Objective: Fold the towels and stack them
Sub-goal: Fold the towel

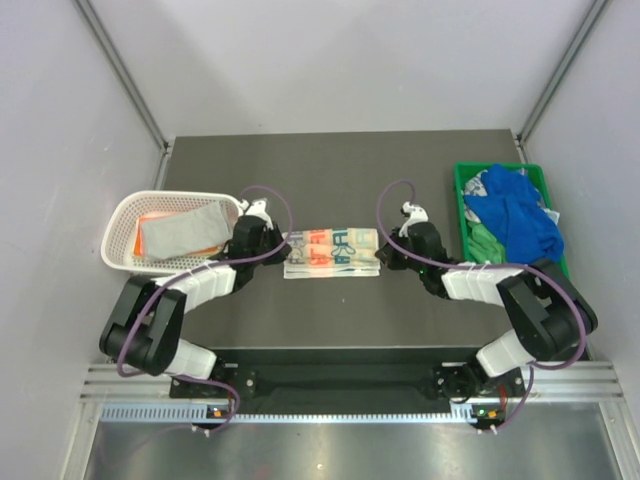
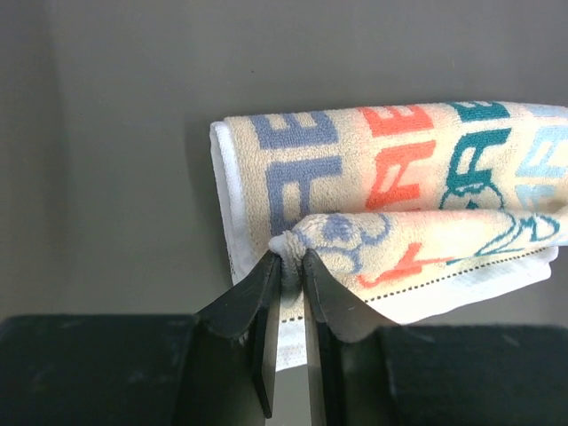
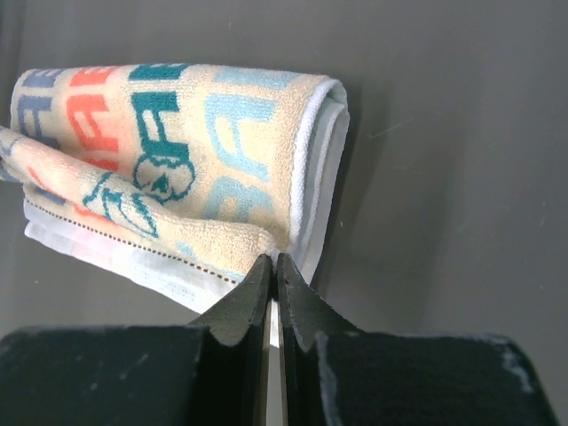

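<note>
A towel with orange-teal lettering (image 1: 330, 250) lies partly folded in the middle of the dark table, its near flap doubled back over the rest. My left gripper (image 1: 283, 243) is at its left end. In the left wrist view that gripper (image 2: 291, 257) is shut on a bunched corner of the lettered towel (image 2: 399, 169). My right gripper (image 1: 385, 250) is at the right end. The right wrist view shows it (image 3: 273, 259) shut on the near right corner of the towel (image 3: 177, 151). A white towel (image 1: 180, 233) and an orange towel (image 1: 155, 220) lie in the basket. A blue towel (image 1: 515, 215) fills the green bin.
The white mesh basket (image 1: 120, 225) stands at the left of the table, close behind my left arm. The green bin (image 1: 460, 185) stands at the right edge, with a green cloth (image 1: 485, 240) under the blue towel. Grey walls close in the back and sides.
</note>
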You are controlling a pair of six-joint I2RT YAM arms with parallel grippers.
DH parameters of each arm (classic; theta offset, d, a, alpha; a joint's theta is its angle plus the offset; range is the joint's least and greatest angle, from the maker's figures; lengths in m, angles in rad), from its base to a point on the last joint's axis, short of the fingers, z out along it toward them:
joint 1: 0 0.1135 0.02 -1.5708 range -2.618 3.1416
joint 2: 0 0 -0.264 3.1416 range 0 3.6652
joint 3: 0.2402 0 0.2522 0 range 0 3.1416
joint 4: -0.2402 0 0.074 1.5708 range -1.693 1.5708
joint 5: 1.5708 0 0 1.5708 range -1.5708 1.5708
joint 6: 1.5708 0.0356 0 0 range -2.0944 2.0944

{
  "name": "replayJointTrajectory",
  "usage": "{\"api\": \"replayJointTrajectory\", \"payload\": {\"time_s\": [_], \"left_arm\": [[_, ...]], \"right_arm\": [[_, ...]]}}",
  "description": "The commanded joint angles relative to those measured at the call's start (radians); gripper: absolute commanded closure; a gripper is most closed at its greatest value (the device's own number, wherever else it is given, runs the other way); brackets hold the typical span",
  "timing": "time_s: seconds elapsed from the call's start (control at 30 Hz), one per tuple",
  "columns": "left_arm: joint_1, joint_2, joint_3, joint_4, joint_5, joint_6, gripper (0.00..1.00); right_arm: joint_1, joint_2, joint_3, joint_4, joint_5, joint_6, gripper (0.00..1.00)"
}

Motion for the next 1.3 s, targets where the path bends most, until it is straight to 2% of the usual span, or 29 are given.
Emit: {"api": "replayJointTrajectory", "payload": {"time_s": [0.0, 0.27, 0.43, 0.5, 0.67, 0.77, 0.87, 1.0, 1.27], "left_arm": [[-0.004, -0.054, 0.003, -0.032, -0.006, -0.006, 0.77], [-0.002, -0.131, 0.042, -0.183, -0.051, -0.007, 0.77], [-0.004, -0.195, 0.099, -0.271, -0.054, -0.036, 0.77], [-0.007, -0.199, 0.133, -0.306, -0.049, -0.044, 0.77], [-0.022, -0.176, 0.217, -0.356, -0.022, -0.063, 0.76], [-0.048, -0.107, 0.266, -0.365, -0.014, -0.067, 0.77], [-0.086, -0.024, 0.295, -0.386, -0.054, -0.067, 0.79], [-0.105, 0.057, 0.257, -0.351, -0.134, -0.093, 0.81], [-0.116, 0.130, 0.122, -0.271, -0.120, -0.124, 0.85]], "right_arm": [[0.023, -0.034, -0.012, 0.045, -0.001, 0.006, 0.96], [0.029, -0.094, -0.028, 0.018, -0.020, 0.006, 0.91], [0.046, -0.148, -0.043, -0.014, -0.021, -0.002, 0.81], [0.049, -0.172, -0.051, -0.027, -0.014, -0.001, 0.76], [0.058, -0.231, -0.034, -0.111, 0.031, 0.002, 0.74], [0.067, -0.249, 0.013, -0.171, 0.060, 0.004, 0.73], [0.090, -0.228, 0.079, -0.232, 0.107, -0.005, 0.74], [0.096, -0.130, 0.110, -0.214, 0.108, 0.003, 0.74], [0.110, 0.013, -0.001, -0.108, 0.091, 0.065, 0.77]]}}
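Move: The printed towel lies folded between my hands, its middle about 9 cm to the right of my left hand, level with it, and 4 cm lower. From my right hand it is some 10 cm left, 1 cm ahead and 3 cm down. Both hands are at the corners of its raised top flap. The white basket stands about 23 cm left of my left hand and 4 cm farther out; the green basket is 26 cm right of my right hand and 8 cm out. I draw both hands 2 or 3 cm back towards me, opening my right fingers to let go of the flap's corner while my left ones, already opening, come free of theirs. I hop each hand up, the left about 7 cm, the right under 5, then bring both down to the towel's near corners, the left dropping fast by about 11 cm and tipping some 15 degrees downward, its fingertips coming onto the cloth. ##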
